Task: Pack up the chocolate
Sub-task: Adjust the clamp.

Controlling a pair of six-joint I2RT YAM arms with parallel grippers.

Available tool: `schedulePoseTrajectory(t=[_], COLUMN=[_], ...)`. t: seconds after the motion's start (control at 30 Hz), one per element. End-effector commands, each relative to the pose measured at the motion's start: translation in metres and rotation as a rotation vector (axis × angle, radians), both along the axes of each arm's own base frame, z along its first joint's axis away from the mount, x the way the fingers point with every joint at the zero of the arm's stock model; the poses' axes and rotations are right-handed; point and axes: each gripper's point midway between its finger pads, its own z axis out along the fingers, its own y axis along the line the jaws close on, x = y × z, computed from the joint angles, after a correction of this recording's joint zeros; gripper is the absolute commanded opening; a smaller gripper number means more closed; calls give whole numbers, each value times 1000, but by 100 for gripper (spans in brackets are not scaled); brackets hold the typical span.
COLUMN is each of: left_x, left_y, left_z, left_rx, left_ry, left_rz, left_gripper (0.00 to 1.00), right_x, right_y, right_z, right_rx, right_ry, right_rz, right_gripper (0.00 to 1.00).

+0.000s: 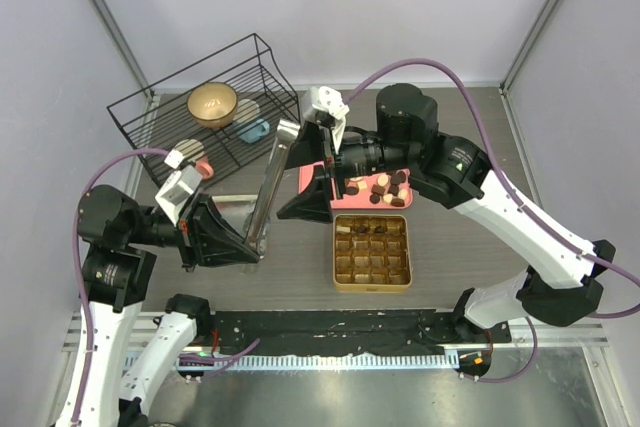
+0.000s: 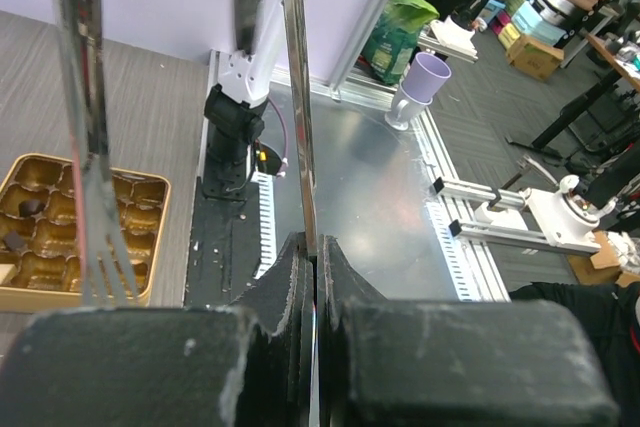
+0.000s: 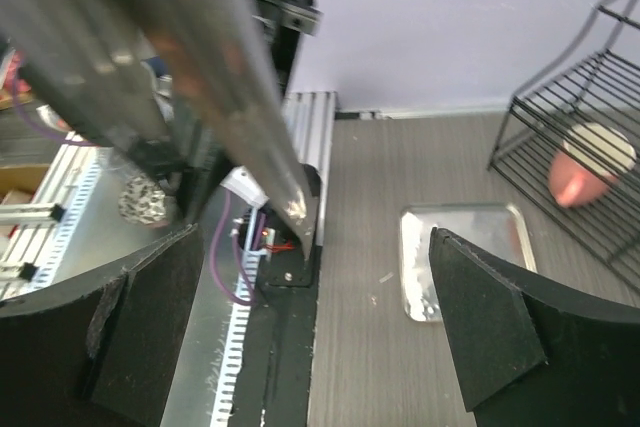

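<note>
Small brown and cream-topped chocolate pieces (image 1: 383, 188) lie on a pink tray (image 1: 309, 173) at the table's middle. Just in front of it sits the gold gridded tin (image 1: 372, 253), with a few chocolate pieces (image 2: 28, 209) in its far cells. My left gripper (image 1: 248, 244) is shut on the tip end of long metal tongs (image 1: 274, 175), which point up and away; in the left wrist view the jaws (image 2: 318, 247) pinch one blade (image 2: 298, 97). My right gripper (image 1: 315, 172) stands wide open beside the tongs' upper part, holding nothing. The blurred tongs (image 3: 200, 67) cross its wrist view, above the open gripper (image 3: 310, 317).
A black wire rack (image 1: 160, 107) at the back left holds a gold bowl (image 1: 212, 103), a blue item (image 1: 252, 130) and a pink item (image 1: 201, 163). A small metal tray (image 3: 465, 257) lies flat on the table near the left gripper.
</note>
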Motion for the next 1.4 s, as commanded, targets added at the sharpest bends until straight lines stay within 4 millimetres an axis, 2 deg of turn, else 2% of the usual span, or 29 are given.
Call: schedulePoseTrajectory(t=[0.0,0.17,0.4,0.5,0.53,0.57,0.67,0.87,1.07,1.27,1.3,1.37], left_x=[5,5,5,12,21,20,30,27,27,23,22,19], left_y=[0,0,0,-1,-1,0,1,2,2,3,3,4], left_z=[1,1,-4,-10,-15,-18,-22,-22,-29,-27,-25,-23], left_rx=[-4,-4,1,12,20,41,68,76,87,86,84,88], left_ry=[-45,-57,-56,-51,-95,-69,-121,-122,-105,-104,-108,-116], left_rz=[15,17,33,71,104,122,162,161,159,152,151,155], left_gripper=[0,0,0,0,0,0,0,0,0,0,0,0], right_x=[-31,-37,-31,-31,-30,-30,-28,-29,-31,-28,-27,-27], right_y=[-10,-13,-5,-2,1,2,11,27,36,39,40,40], right_z=[30,29,44,48,48,48,40,18,17,14,11,10], right_rx=[77,71,112,126,128,127,107,60,57,49,43,37], right_ry=[-19,-10,6,19,30,36,48,81,81,87,92,97], right_rz=[142,168,147,148,146,143,117,123,122,111,107,105], right_gripper=[100,100,100,100,100,100,100,100,91,73,65,60])
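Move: The right hand is open. The shaft of the clamp (the metal tongs), which it goes for, stands steeply about 5 cm back, some 5 cm to its left and 3 cm above. Far below the right hand, some 43 cm, the silver tray lies about 10 cm ahead and 13 cm left, and the chocolate box 5 cm ahead and 14 cm right. The left hand already holds a blade's end; the right gripper it presents the clamp to is about 7 cm ahead, 6 cm right and 6 cm higher. The left fingers keep their pinch on the blade's end while that hand sinks about 3.5 cm and eases forward, turning a little counter-clockwise, bringing the shaft towards the right gripper. The right hand draws back, then pushes left nearly 4 cm with a small rise and dip on the way, until its fingers straddle both blades, and begins closing by about a third; whether they touch yet can't be seen. ##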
